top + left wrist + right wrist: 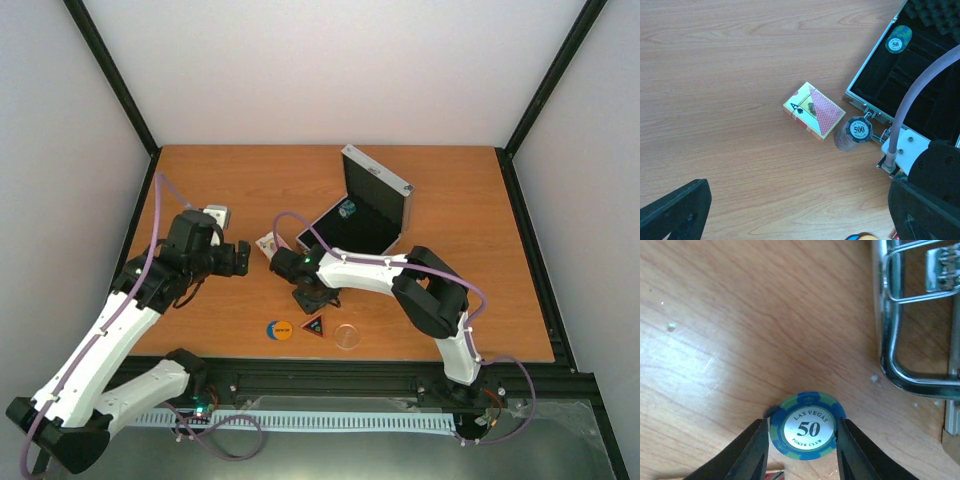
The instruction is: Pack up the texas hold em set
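Observation:
The silver case [378, 182] lies open at the back right, black inside, with one stack of blue-green poker chips [898, 40] in it. My right gripper [312, 298] points down in front of the case handle [891, 340]. It is shut on the rim of a blue-green "50" chip [807, 426], face up low over the wood. A stack of chips topped "500" [858, 131] stands by the case latches, next to the pink-white card pack [814, 116]. My left gripper [800, 215] hangs wide open over bare wood, left of the pack [266, 242].
Near the front edge lie the orange disc [279, 329], the black-red triangle [315, 326] and the clear disc [347, 336]. The right arm's lilac cable [910, 100] arches over the case front. Black frame posts border the table.

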`<state>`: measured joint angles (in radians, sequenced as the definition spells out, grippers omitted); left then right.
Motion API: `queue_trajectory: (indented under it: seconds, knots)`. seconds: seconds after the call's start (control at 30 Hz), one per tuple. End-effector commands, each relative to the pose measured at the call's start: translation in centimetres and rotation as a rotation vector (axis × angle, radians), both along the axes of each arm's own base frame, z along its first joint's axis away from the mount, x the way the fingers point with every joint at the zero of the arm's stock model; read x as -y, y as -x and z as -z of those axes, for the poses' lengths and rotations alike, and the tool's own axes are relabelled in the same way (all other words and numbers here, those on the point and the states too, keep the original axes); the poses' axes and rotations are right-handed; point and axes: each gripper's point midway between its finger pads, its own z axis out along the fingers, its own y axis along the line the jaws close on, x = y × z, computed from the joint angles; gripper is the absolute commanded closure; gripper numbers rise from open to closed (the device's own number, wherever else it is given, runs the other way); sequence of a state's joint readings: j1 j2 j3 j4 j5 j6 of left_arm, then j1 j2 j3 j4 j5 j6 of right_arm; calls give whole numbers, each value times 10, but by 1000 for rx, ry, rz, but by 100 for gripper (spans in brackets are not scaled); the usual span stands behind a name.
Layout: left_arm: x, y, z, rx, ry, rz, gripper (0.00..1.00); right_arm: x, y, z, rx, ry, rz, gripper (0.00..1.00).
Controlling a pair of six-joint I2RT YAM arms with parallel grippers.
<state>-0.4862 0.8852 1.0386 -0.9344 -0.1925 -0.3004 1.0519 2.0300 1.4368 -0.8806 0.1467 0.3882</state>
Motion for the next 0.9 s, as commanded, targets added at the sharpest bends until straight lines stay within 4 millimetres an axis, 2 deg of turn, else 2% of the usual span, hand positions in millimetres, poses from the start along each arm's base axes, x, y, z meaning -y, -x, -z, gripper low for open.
queue_trajectory:
  seconds: [0.0, 0.17, 0.43, 0.87]
  knots:
    - [2, -7, -9, 39, 22, -12, 0, -2, -7, -7, 34, 17, 3, 59]
    - [3, -9, -9, 37, 18, -7, 0, -5, -8, -13, 43, -6, 1, 51]
    - [2, -8, -9, 36, 14, -4, 0, -2, -7, -4, 5, -22, -2, 42]
    - [1, -5, -8, 30, 20, -14, 0, 11, -1, 10, -42, -32, -5, 42]
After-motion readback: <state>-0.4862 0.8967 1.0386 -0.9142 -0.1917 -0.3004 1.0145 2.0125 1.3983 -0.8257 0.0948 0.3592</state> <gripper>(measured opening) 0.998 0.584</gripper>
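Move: The 50 chip stack stands right between the right fingertips, within a centimetre of the hand point. From that hand, the case handle lies about 7 cm straight ahead, the 500 chip stack roughly 8 cm ahead and 8 cm left, and the red triangle some 5 cm straight back, 2 cm lower. From the idle left hand the 50 chip stack is about 19 cm right, 3 cm back and 22 cm down. Open the right gripper from about a third to a bit over half, so both fingers stand clear of the sides of the 50 chip stack. Keep it pointing down around the stack, easing forward about half a centimetre, lifting it by about as much, then sinking to just below its starting height. ##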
